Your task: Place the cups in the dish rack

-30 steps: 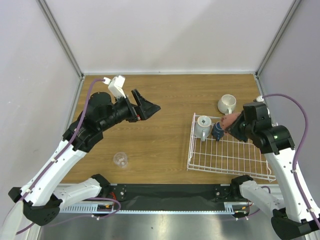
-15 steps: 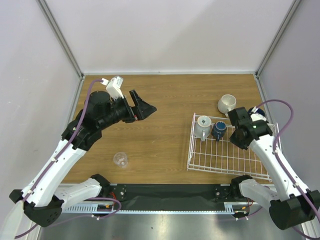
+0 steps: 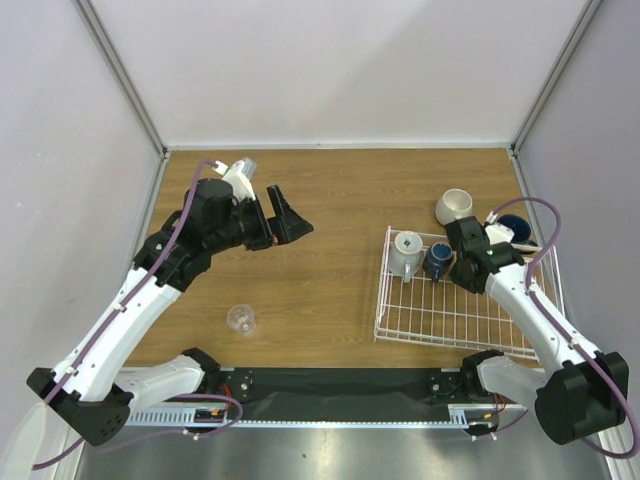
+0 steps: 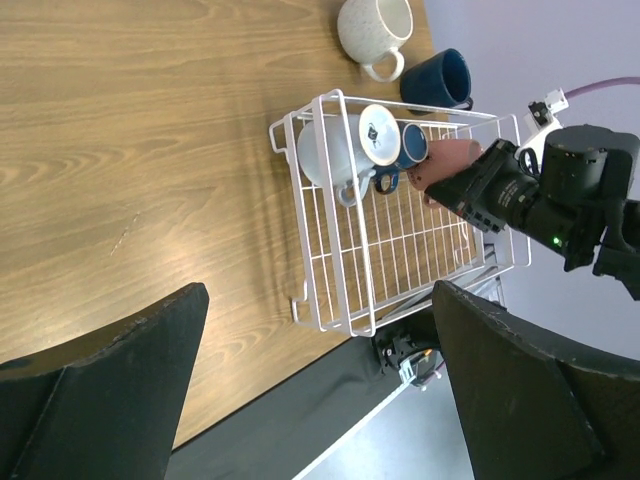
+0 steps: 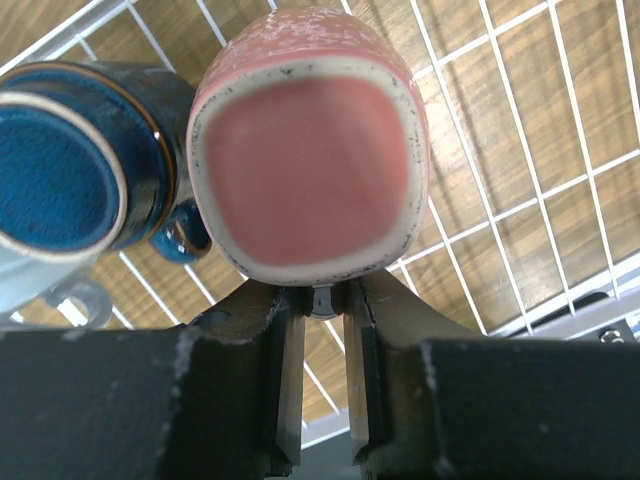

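My right gripper (image 5: pixel 322 300) is shut on the handle of the reddish-pink cup (image 5: pixel 308 185), holding it over the white wire dish rack (image 5: pixel 520 200) beside a dark blue mug (image 5: pixel 70 185). In the top view the arm hides this cup. It shows in the left wrist view (image 4: pixel 448 160). The rack (image 3: pixel 450 318) holds a pale grey-blue mug (image 3: pixel 407 250) and the dark blue mug (image 3: pixel 437 262). A cream-white mug (image 3: pixel 455 207) and another dark blue mug (image 3: pixel 512 228) stand on the table behind the rack. A small clear glass (image 3: pixel 240 319) stands at the near left. My left gripper (image 3: pixel 290 222) is open and empty, high above the table.
The wooden table (image 3: pixel 330 200) is walled at the back and on both sides. The rack's near half (image 4: pixel 340 290) holds nothing. My right arm (image 3: pixel 520 300) lies across the rack's right side.
My right gripper has carried the reddish-pink cup down, in beside the dark blue mug in the rack. My left arm has drawn back slightly, still open.
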`<action>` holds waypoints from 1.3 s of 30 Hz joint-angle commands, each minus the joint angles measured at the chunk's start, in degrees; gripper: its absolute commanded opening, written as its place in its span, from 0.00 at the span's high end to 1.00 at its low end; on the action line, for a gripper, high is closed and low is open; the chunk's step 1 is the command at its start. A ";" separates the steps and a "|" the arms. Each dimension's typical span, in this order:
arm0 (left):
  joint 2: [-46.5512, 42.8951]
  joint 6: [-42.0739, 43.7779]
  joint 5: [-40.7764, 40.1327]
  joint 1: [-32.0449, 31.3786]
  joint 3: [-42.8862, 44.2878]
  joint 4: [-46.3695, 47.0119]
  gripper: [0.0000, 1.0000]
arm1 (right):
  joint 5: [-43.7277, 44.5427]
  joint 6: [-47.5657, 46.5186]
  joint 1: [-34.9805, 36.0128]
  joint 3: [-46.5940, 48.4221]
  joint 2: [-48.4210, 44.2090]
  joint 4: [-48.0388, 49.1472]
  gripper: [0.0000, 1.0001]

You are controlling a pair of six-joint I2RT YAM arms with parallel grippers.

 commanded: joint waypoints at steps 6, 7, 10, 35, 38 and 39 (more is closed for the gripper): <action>-0.33 0.85 0.83 0.85 2.30 -0.51 0.00 | 5.32 -2.59 -1.37 -2.38 1.72 8.86 1.00; -0.33 0.68 0.92 0.85 2.22 -0.42 0.00 | 5.06 -2.77 -1.55 -2.56 1.98 9.30 1.00; -0.42 0.24 1.54 0.85 1.51 0.37 0.00 | 4.35 -3.30 -2.16 -3.35 2.69 10.27 0.94; -0.60 -0.47 3.30 1.11 -0.60 0.73 0.00 | -1.01 -1.98 -3.04 -1.60 3.31 5.01 0.37; -0.60 -0.55 3.47 1.02 -0.86 0.90 0.00 | -1.45 -1.80 -3.04 0.25 1.55 2.02 0.36; -0.68 -0.55 3.47 1.02 -0.95 0.99 0.00 | -1.80 -1.71 -3.04 0.69 1.20 1.14 0.36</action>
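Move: The right hand grips the pink mug by its handle, the mug upside down, with its free rack spot about 7 cm ahead, 2 cm to the right and 3 cm below. The blue mug stands in the rack about 7 cm ahead and 8 cm left, the grey mug beyond it some 17 cm left and 7 ahead, both about 3 cm below. Outside the rack the white mug lies about 19 cm ahead and 3 left, 6 below. From the left hand the spot is roughly 45 cm right, 8 ahead and 24 below. The right hand keeps the pink mug pinched by its handle and lowers it about 3 cm onto the rack floor beside the blue mug, easing nearly 2 cm forward and 1 cm to the right as it sinks. Once down, its fingers open from nearly shut to a little over half wide and let go of the handle, and the hand then draws back about 1.5 cm towards the base, just starting to rise, its wrist tipping down slightly. ##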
